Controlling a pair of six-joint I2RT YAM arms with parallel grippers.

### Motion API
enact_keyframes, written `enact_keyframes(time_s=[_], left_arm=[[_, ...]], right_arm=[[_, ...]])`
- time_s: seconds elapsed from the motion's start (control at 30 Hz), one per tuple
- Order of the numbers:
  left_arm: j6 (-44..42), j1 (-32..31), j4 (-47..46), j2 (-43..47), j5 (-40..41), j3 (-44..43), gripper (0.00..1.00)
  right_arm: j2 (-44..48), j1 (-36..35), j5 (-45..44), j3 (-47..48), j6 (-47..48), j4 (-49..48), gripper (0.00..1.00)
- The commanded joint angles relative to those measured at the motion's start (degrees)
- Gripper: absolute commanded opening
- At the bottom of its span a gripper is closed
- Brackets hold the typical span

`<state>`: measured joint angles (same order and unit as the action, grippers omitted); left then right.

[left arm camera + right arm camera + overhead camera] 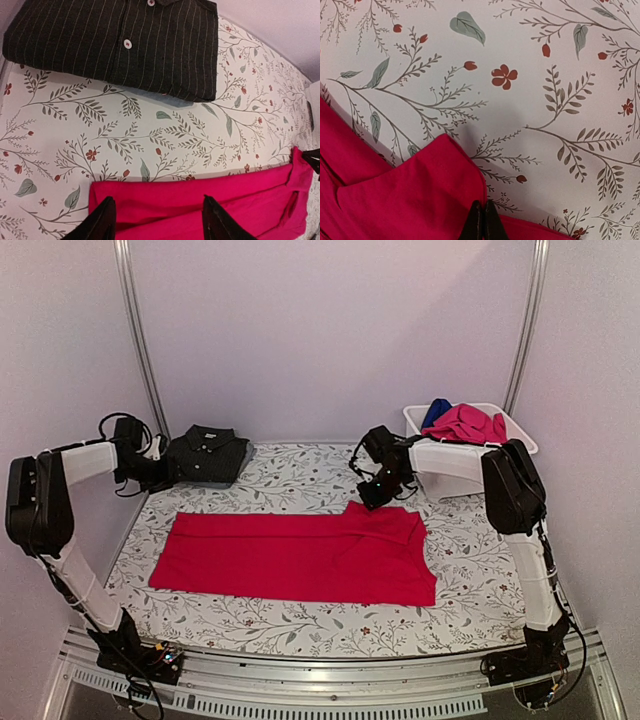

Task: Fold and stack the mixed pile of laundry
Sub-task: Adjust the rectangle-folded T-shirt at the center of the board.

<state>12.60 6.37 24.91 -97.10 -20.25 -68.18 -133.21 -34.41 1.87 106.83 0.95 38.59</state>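
Note:
A red tee (300, 558) lies spread flat across the middle of the table, folded into a long band. My right gripper (375, 495) sits at its far right corner; in the right wrist view the fingertips (482, 206) are pinched together on the edge of a raised flap of the red tee (415, 195). A folded dark striped polo (207, 455) rests at the far left. My left gripper (160, 474) hovers beside it, open and empty (157, 201), with the polo (125, 45) beyond and the tee's left corner (240, 200) below. Magenta (468, 423) and blue (436, 412) garments lie in the tub.
A floral leaf-patterned cloth (300, 475) covers the table. The white plastic tub (520, 436) stands at the far right corner, close behind my right arm. Metal frame posts (140, 340) rise at both back corners, and an aluminium rail (300, 670) runs along the near edge.

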Motion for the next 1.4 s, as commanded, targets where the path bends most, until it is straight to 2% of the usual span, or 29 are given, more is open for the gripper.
enact_keyframes(time_s=[0.0, 0.33, 0.73, 1.17, 1.23, 1.27, 1.3, 1.37], left_arm=[[-0.3, -0.5, 0.3, 3.1, 0.6, 1.0, 0.58], [-0.9, -0.4, 0.2, 4.9, 1.2, 2.7, 0.58], [-2.2, -0.4, 0.1, 6.4, 1.4, 4.9, 0.58], [-2.3, -0.3, 0.0, 8.1, 1.5, 6.7, 0.59], [-2.3, -0.3, 0.1, 8.2, 1.7, 6.9, 0.59], [-2.3, -0.3, 0.1, 8.4, 1.8, 7.0, 0.61], [-2.2, -0.4, 0.1, 8.5, 1.7, 7.0, 0.62], [-2.1, -0.4, 0.2, 8.9, 1.3, 7.0, 0.64]], right_arm=[[3.3, -0.2, 1.6, 2.5, -0.2, 1.6, 0.00], [10.7, -1.0, 10.8, -6.7, -4.5, -0.3, 0.00], [18.4, -7.9, 17.4, -18.2, -6.9, -2.3, 0.00], [20.7, -11.3, 26.4, -24.5, -12.1, -6.4, 0.00], [20.5, -11.3, 27.8, -24.2, -11.9, -5.4, 0.27], [20.2, -11.3, 28.0, -23.9, -11.6, -4.9, 0.36], [20.1, -11.3, 28.1, -23.8, -11.1, -4.6, 0.41], [21.0, -11.2, 27.9, -23.6, -10.5, -4.6, 0.43]])
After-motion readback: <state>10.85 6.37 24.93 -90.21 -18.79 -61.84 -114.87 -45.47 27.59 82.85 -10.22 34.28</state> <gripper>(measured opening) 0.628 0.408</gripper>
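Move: The red T-shirt's sleeve end is already pinched in the right hand at the shirt's far edge. It is bound for a spot on the shirt's body about 18 cm back and 7 cm left of that hand, 2 cm lower. The shirt's middle lies some 15 cm back and 16 cm left. The white bin stands about 16 cm ahead and 22 cm right. From the left hand, that spot is roughly 18 cm back, 36 cm right and 11 cm down. The T-shirt's sleeve end, still pinched in the right fingers, is raised about 4 cm, then drawn back some 18 cm and 7 cm left over the shirt's body, staying low. The right wrist tilts about 30 degrees on the way, fingertips swinging back and left, and the fingers part at the end to let go. The empty left hand eases back about 3 cm. ##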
